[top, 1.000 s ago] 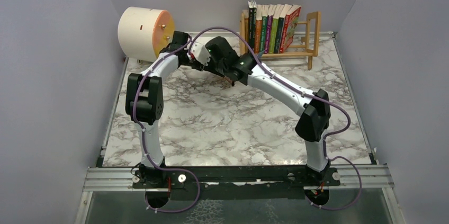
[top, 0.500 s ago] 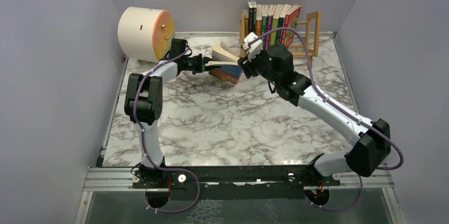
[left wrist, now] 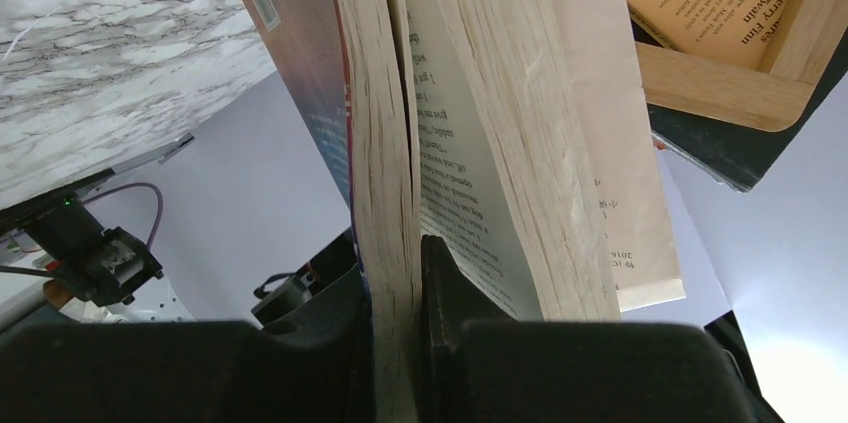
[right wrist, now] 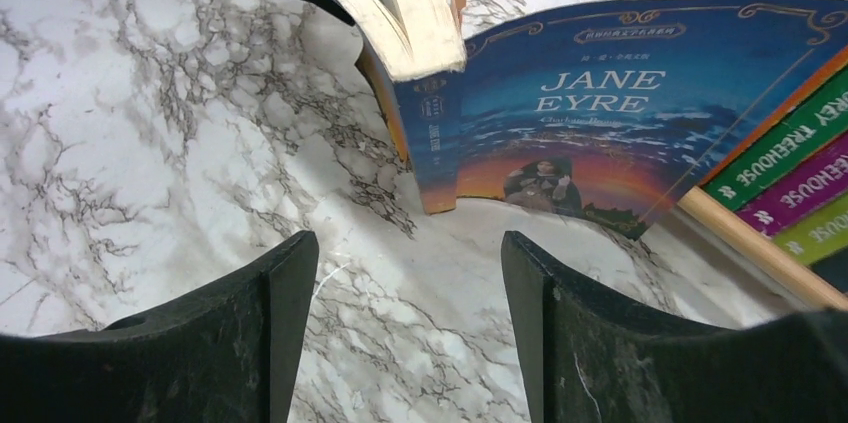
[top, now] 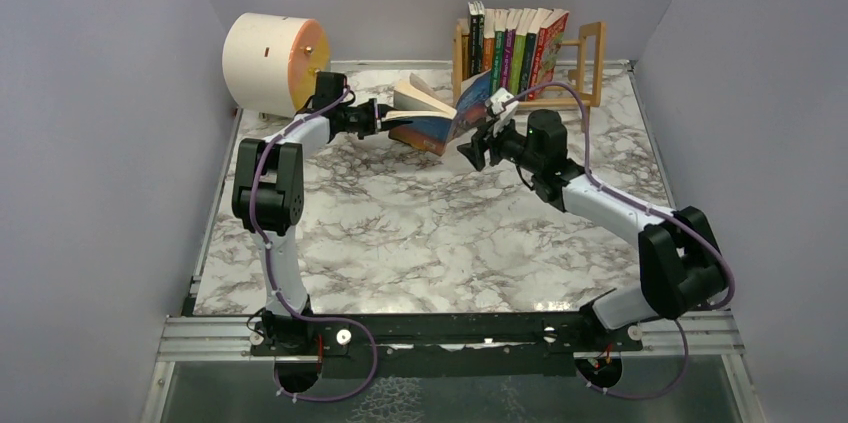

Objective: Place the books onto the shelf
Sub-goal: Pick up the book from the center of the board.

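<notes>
A blue paperback (top: 440,121) hangs splayed open just above the marble, left of the shelf (top: 588,61). My left gripper (top: 386,121) is shut on its back cover and a wad of pages (left wrist: 385,143); the gripper's (left wrist: 396,248) jaws pinch that wad, and the other pages (left wrist: 510,123) fan away. In the right wrist view the blue "Jane Eyre" cover (right wrist: 600,113) bends toward the shelf rail (right wrist: 745,238). My right gripper (top: 473,151) stands open just short of the book, nothing between its jaws (right wrist: 410,243). Several books (top: 515,43) stand upright on the shelf.
A cream cylinder with an orange face (top: 272,61) lies at the back left, close behind my left arm. Grey walls close in the marble table (top: 430,233) on three sides. Green and purple spines (right wrist: 800,158) show at the right wrist view's edge.
My right gripper has let go of the blue book, opened, and drawn back toward the near right. The book has fallen open in my left gripper, which has stayed shut.
</notes>
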Robot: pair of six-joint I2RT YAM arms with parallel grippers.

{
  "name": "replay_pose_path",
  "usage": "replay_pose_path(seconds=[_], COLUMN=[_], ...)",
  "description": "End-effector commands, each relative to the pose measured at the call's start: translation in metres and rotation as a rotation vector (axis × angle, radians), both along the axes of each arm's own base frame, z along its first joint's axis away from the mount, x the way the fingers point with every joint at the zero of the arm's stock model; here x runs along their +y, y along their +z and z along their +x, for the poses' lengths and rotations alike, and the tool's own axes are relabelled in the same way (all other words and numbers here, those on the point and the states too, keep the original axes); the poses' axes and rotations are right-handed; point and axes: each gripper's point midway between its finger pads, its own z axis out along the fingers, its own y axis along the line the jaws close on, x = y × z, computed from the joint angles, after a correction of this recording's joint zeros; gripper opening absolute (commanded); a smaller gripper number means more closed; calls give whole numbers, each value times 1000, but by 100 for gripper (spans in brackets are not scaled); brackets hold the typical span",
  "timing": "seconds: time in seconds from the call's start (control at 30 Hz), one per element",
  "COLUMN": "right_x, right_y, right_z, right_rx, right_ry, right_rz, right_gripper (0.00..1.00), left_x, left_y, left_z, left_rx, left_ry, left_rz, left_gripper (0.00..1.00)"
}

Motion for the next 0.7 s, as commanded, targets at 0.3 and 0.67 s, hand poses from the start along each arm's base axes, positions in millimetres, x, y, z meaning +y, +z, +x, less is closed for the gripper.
replay_pose_path(seconds=[0.3,0.67], right_x=[38,57], right_y=[-20,-48], right_z=[27,60], right_rx=[-70,-88], right_ry=[246,289], right_rz=[79,57], right_gripper=[76,87], left_x=[-5,-36], left_y=[56,58], left_z=[-4,-20], left_rx=[-157,-178], left_ry=[-98,-172], left_rz=[-107,-109], left_gripper=[0,0])
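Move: Just ahead of the open right gripper stands the splayed-open Jane Eyre book, its middle some 7 cm forward, 8 cm left and about 5 cm below that hand. The left hand already grips the book, whose middle lies about 5 cm to its right, level fore-and-aft, and 5 cm lower. The shelved books are roughly 21 cm ahead and 8 cm right of the right hand; the white drum sits about 12 cm ahead and 25 cm left of the left hand. Sinking first, then reaching forward and left, the right hand closes in on the book's spine by about 5 cm each way, swinging some 15 degrees counter-clockwise. Its fingers spread wider until they look placed either side of the page block's near end, one in front of the loose front cover. The left hand keeps its pinch on the book, with barely 1 cm of drift to the right. ##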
